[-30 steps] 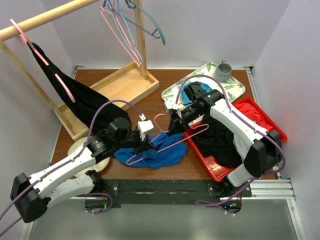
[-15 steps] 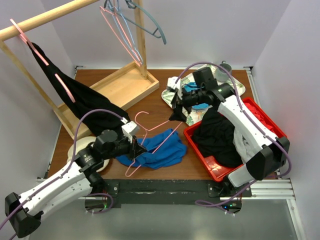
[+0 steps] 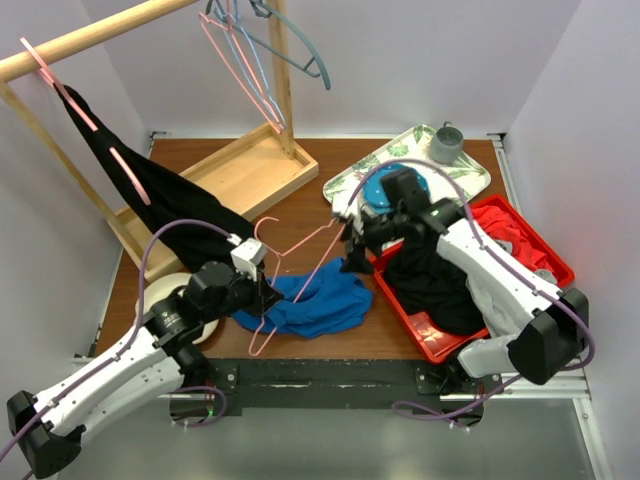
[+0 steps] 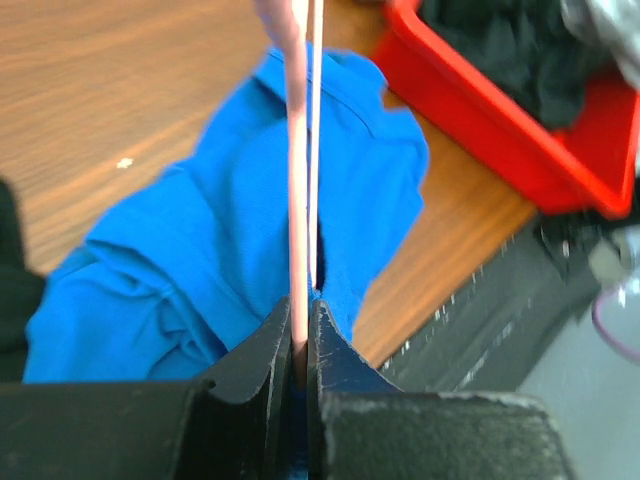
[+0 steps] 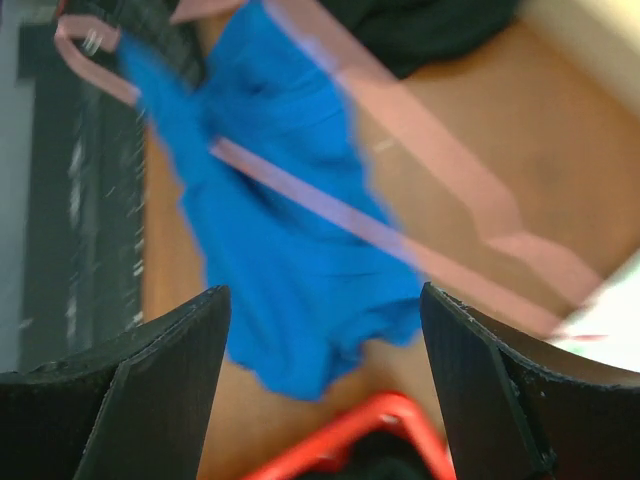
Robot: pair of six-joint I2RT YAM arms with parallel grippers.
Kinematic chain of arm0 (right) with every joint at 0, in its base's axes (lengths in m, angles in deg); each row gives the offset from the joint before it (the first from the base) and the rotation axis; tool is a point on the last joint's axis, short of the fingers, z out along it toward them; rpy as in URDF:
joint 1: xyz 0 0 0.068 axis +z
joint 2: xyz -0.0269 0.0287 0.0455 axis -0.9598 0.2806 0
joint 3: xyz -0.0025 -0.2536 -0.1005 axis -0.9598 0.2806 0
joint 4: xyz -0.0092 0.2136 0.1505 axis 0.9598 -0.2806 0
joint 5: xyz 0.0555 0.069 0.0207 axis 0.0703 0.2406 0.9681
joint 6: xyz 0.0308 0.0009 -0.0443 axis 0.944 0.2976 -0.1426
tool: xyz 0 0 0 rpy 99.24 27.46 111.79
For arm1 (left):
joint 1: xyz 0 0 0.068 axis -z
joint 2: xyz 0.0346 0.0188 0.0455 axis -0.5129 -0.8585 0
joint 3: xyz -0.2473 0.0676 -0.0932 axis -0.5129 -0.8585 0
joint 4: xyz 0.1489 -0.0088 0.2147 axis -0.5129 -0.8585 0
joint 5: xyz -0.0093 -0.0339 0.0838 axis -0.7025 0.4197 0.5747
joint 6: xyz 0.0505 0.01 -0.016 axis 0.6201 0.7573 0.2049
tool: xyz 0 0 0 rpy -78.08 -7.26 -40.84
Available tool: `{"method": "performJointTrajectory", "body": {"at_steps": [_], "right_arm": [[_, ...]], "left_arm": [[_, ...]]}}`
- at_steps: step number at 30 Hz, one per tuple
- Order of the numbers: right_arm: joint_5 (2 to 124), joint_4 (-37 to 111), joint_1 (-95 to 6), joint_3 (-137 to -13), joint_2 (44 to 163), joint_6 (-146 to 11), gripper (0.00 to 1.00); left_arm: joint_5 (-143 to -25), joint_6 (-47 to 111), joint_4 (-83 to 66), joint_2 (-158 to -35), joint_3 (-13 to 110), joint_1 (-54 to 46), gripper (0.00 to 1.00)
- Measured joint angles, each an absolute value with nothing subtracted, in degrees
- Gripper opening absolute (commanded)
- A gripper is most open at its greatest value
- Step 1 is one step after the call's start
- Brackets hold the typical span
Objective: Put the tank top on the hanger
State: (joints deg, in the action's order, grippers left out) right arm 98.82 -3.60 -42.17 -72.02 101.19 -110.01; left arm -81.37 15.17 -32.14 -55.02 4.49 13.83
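The royal-blue tank top [image 3: 305,308] lies crumpled on the wooden table near the front edge. The pink wire hanger [image 3: 310,238] lies tilted across it, hook toward the back left. My left gripper [image 3: 262,295] is shut on the hanger's wire; the left wrist view shows the wire [image 4: 298,200] pinched between the jaws above the tank top [image 4: 200,270]. My right gripper [image 3: 352,255] is open and empty, hovering over the tank top's right edge. The right wrist view shows the blue fabric [image 5: 290,270] and the blurred hanger [image 5: 400,150] beyond its fingers [image 5: 160,390].
A red bin [image 3: 440,345] of black, red and grey clothes stands at the right. A patterned tray [image 3: 470,175] with a grey cup [image 3: 447,143] is behind it. A wooden rack [image 3: 240,170] holds a black garment [image 3: 150,190] and spare hangers [image 3: 250,60].
My left gripper has drawn the hanger to the left and nearer over the tank top. My right gripper swung back toward the tray, then came down to the tank top's right edge.
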Motion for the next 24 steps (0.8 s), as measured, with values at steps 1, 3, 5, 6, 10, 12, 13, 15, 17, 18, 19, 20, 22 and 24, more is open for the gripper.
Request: {"method": "performJointTrajectory", "body": {"at_steps": [1,3,5,6,10,12,13,15,17,18,19,20,22,24], "right_arm": [[97.9,-2.6,-40.5,-69.4,101.2,-109.5,0.79],[95.7,-0.5,-38.5,-65.5,102.1,-108.0,0.79],[92.6,2.5,-38.3,-63.0,103.5,-105.5,0.77],[91.0,4.2,-38.5,-62.1,104.3,-104.1,0.76],[85.5,11.5,-38.5,-59.8,107.7,-96.4,0.73],[82.9,14.5,-38.3,-59.1,109.2,-92.6,0.71],[81.7,15.6,-38.3,-59.0,109.9,-90.9,0.71],[79.6,17.4,-38.1,-59.0,111.1,-88.2,0.67],[77.8,18.9,-38.1,-59.0,112.1,-86.0,0.65],[77.3,19.3,-38.0,-59.0,112.6,-85.1,0.62],[76.8,19.8,-38.0,-59.0,113.1,-84.3,0.62],[76.6,20.1,-38.0,-59.0,113.4,-83.8,0.60],[76.2,20.7,-37.7,-59.0,114.6,-82.7,0.56],[76.0,20.7,-37.3,-59.0,116.2,-82.1,0.54]], "left_arm": [[-80.2,14.3,-32.5,-54.6,4.6,13.8,0.00],[-77.7,12.3,-32.7,-54.0,4.7,13.8,0.00],[-76.0,10.6,-32.9,-53.8,4.7,13.8,0.00],[-75.4,9.7,-32.9,-53.7,4.7,13.8,0.00],[-74.3,7.0,-32.9,-53.5,4.1,13.8,0.00],[-74.0,6.0,-32.6,-53.4,3.4,13.8,0.00],[-73.9,5.7,-32.6,-53.3,3.1,13.8,0.00],[-73.7,4.9,-32.4,-53.0,2.2,13.8,0.00],[-73.7,4.4,-32.4,-52.7,1.5,13.8,0.00],[-73.6,4.3,-32.4,-52.6,1.4,13.8,0.00],[-73.5,4.0,-32.3,-52.5,1.3,13.8,0.00],[-73.5,3.9,-32.3,-52.3,1.2,13.8,0.00],[-73.4,3.8,-32.2,-52.0,1.2,13.8,0.00],[-73.3,3.6,-32.2,-51.8,1.2,13.8,0.00]]}}
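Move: The blue tank top's right end lies about 18 cm below the right hand, some 5 cm ahead and 3 cm to its left. The red basket's middle is roughly 30 cm to that hand's right and 2 cm ahead; the pink hanger's middle is some 14 cm left, 4 cm back and 5 cm lower. From the left hand, the tank top's right end lies about 12 cm ahead, 18 cm right and 11 cm below. Right hand sinks about 15 cm and edges forward towards the tank top's right end, turning clockwise, fingers narrowing. ##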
